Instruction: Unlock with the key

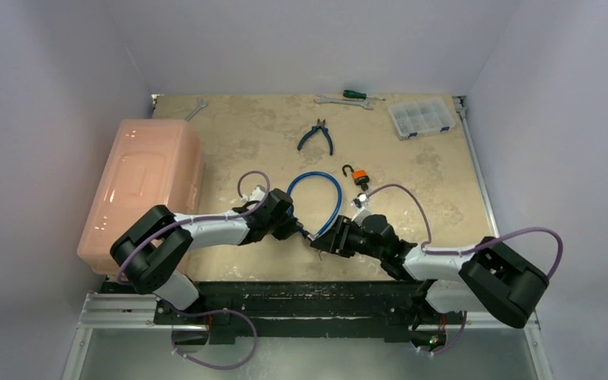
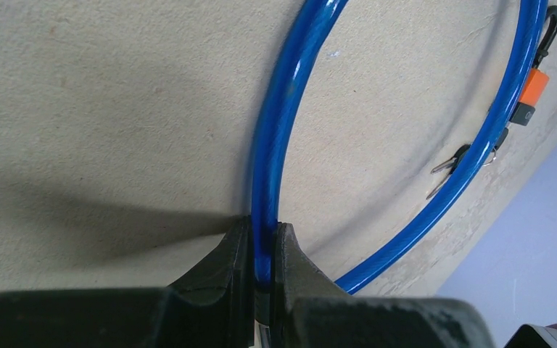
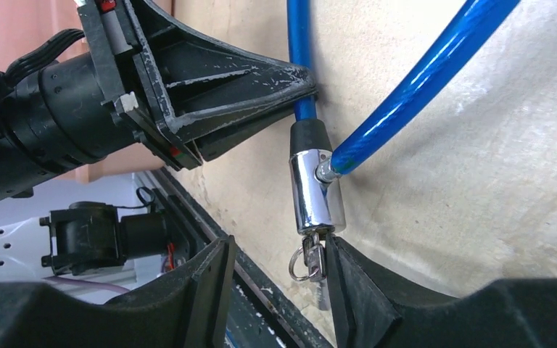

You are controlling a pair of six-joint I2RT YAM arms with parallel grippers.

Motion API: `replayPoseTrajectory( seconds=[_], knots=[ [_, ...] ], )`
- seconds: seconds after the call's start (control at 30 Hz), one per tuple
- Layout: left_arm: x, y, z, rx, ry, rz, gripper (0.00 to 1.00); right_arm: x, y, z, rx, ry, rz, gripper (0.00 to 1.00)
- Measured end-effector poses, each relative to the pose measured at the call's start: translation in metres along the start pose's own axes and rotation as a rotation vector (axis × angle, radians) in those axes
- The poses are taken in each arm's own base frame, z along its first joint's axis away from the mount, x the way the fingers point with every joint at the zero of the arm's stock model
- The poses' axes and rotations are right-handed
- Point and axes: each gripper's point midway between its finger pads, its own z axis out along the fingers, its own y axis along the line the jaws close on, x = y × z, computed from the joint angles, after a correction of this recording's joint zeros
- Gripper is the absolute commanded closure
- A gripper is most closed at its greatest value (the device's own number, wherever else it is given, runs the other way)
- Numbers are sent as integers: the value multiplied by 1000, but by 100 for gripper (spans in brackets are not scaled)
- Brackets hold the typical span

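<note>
A blue cable lock lies in a loop on the table. Its chrome lock cylinder has the key in its lower end, with a small ring hanging from the key. My left gripper is shut on the blue cable just above the cylinder. My right gripper is open around the key. The key lies close against the right finger, with a wide gap to the left finger. In the top view both grippers meet near the table's front edge, the left beside the right.
A pink plastic box stands at the left. Blue pliers and an orange padlock lie beyond the cable. At the back are a wrench, a screwdriver and a clear organiser. The table's front edge is near the grippers.
</note>
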Motion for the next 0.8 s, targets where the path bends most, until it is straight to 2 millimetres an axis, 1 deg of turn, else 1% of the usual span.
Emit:
replayPoseTrajectory(
  seconds=[0.13,0.2,0.33,0.57,0.67,0.77,0.8],
  knots=[
    [2,-1,2,-5,11,1,100,-1,-5,-5,26,-10,-14,51],
    [3,-3,3,-4,15,0,100,-1,-9,-6,43,-12,-19,52],
    [4,-3,3,-4,20,0,100,2,-17,-5,70,-3,-22,58],
    [6,-5,5,3,30,-2,100,9,-34,0,120,20,-19,71],
    [6,-5,5,6,34,-2,100,9,-36,2,125,20,-20,81],
    [6,-6,5,8,34,-5,100,10,-38,3,128,22,-24,100],
    [5,-6,5,8,34,-5,100,10,-38,3,127,23,-27,100]
  ],
)
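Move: The key, sticking out of the near end of the blue cable lock, lies about 4 cm below the right hand and about 1 cm to its right. The lock's chrome cylinder is about 3 cm ahead and 1 cm left, at the key's height. The loose key pair lies about 14 cm ahead and 11 cm right, with the orange padlock about 6 cm beyond it. From the left hand, the key is some 6 cm back and 5 cm right, about level. First a little to its right, then mostly down, the right hand sinks about 4 cm in all to the key, its fingertips tipping some 5 degrees further down. Its half-open fingers close all the while and end up pinching the key close to the cylinder. The left hand keeps its grip on the blue cable next to the collar and shifts about 1 cm right. ##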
